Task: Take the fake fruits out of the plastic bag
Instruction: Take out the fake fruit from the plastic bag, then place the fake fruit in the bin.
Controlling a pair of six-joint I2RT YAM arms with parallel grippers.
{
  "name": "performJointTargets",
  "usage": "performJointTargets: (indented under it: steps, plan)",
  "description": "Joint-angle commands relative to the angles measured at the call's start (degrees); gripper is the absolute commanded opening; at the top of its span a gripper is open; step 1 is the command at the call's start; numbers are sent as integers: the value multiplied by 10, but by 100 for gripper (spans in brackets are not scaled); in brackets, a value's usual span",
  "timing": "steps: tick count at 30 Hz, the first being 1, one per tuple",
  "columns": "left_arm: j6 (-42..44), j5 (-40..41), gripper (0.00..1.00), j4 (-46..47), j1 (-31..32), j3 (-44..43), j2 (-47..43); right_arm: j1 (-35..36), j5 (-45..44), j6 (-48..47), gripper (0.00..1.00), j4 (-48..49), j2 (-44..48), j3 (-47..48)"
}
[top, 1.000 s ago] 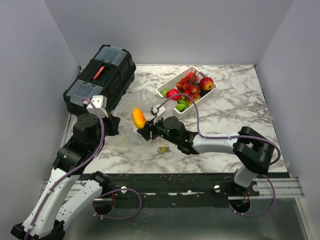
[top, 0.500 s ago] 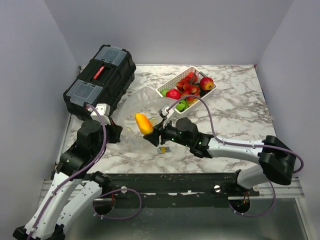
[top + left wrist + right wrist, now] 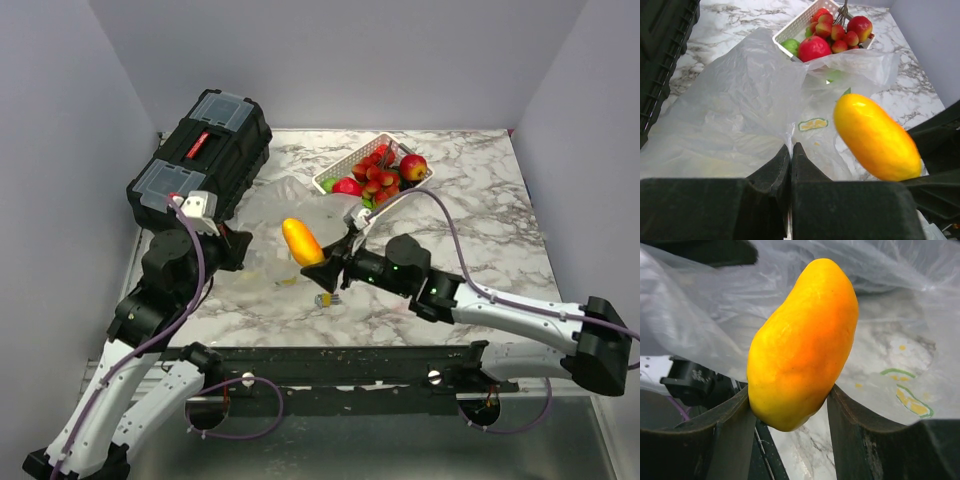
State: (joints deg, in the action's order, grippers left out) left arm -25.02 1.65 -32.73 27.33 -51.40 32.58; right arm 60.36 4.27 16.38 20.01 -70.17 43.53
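Observation:
My right gripper (image 3: 322,266) (image 3: 788,393) is shut on a yellow-orange fake fruit (image 3: 302,242) (image 3: 805,340) (image 3: 875,137) and holds it in the air above the clear plastic bag (image 3: 278,203) (image 3: 740,100) (image 3: 695,305). The bag hangs crumpled from my left gripper between the toolbox and the basket. My left gripper (image 3: 236,252) (image 3: 790,151) is shut on the bag's near edge. A yellow and green print shows on the film. Red strawberries, an apple (image 3: 413,167) (image 3: 860,25) and green pieces fill the white basket (image 3: 338,166) (image 3: 790,27).
A black toolbox (image 3: 200,155) stands at the back left, close beside my left arm. A small yellow-grey object (image 3: 326,299) lies on the marble under my right wrist. The bag's far edge drapes against the basket's near corner.
My right gripper has carried the yellow-orange fruit rightward, away from the bag's left side, with its arm stretching out to the right. The left gripper has kept its hold on the bag.

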Motion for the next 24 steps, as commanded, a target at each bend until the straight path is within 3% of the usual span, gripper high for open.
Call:
performJointTargets:
  steps: [1, 8, 16, 20, 24]
  plan:
    - [12, -36, 0, 57, -2, -38, 40, -1, -58, -7, 1, -19, 70, -8]
    - [-9, -47, 0, 87, -2, -101, 105, -2, -199, -25, 1, -132, 122, 47]
    - [-28, -51, 0, 70, -2, -105, 116, -5, -342, -51, 1, -176, 133, 80]
    - [-27, -36, 0, 39, -2, -83, 101, -37, -355, -53, 1, -193, 96, 112]
    - [-31, -21, 0, 19, -2, -52, 81, -115, -310, -32, 1, -197, 59, 133]
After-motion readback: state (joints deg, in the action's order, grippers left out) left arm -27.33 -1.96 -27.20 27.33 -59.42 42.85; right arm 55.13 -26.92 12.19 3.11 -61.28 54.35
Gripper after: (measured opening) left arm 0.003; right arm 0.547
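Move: The fruit basket, where the mango held in the right hand is going, lies about 27 cm ahead of that hand, 14 cm to its right and 20 cm below. The plastic bag's middle is some 10 cm ahead and 9 cm left; a small yellow block is about 3 cm back and 2 cm right, on the table. From the left hand, gripping the bag, the basket is roughly 24 cm ahead and 29 cm right. Right hand swings the mango clockwise, about 15 cm right, forward and up towards the basket; left raises bag. ##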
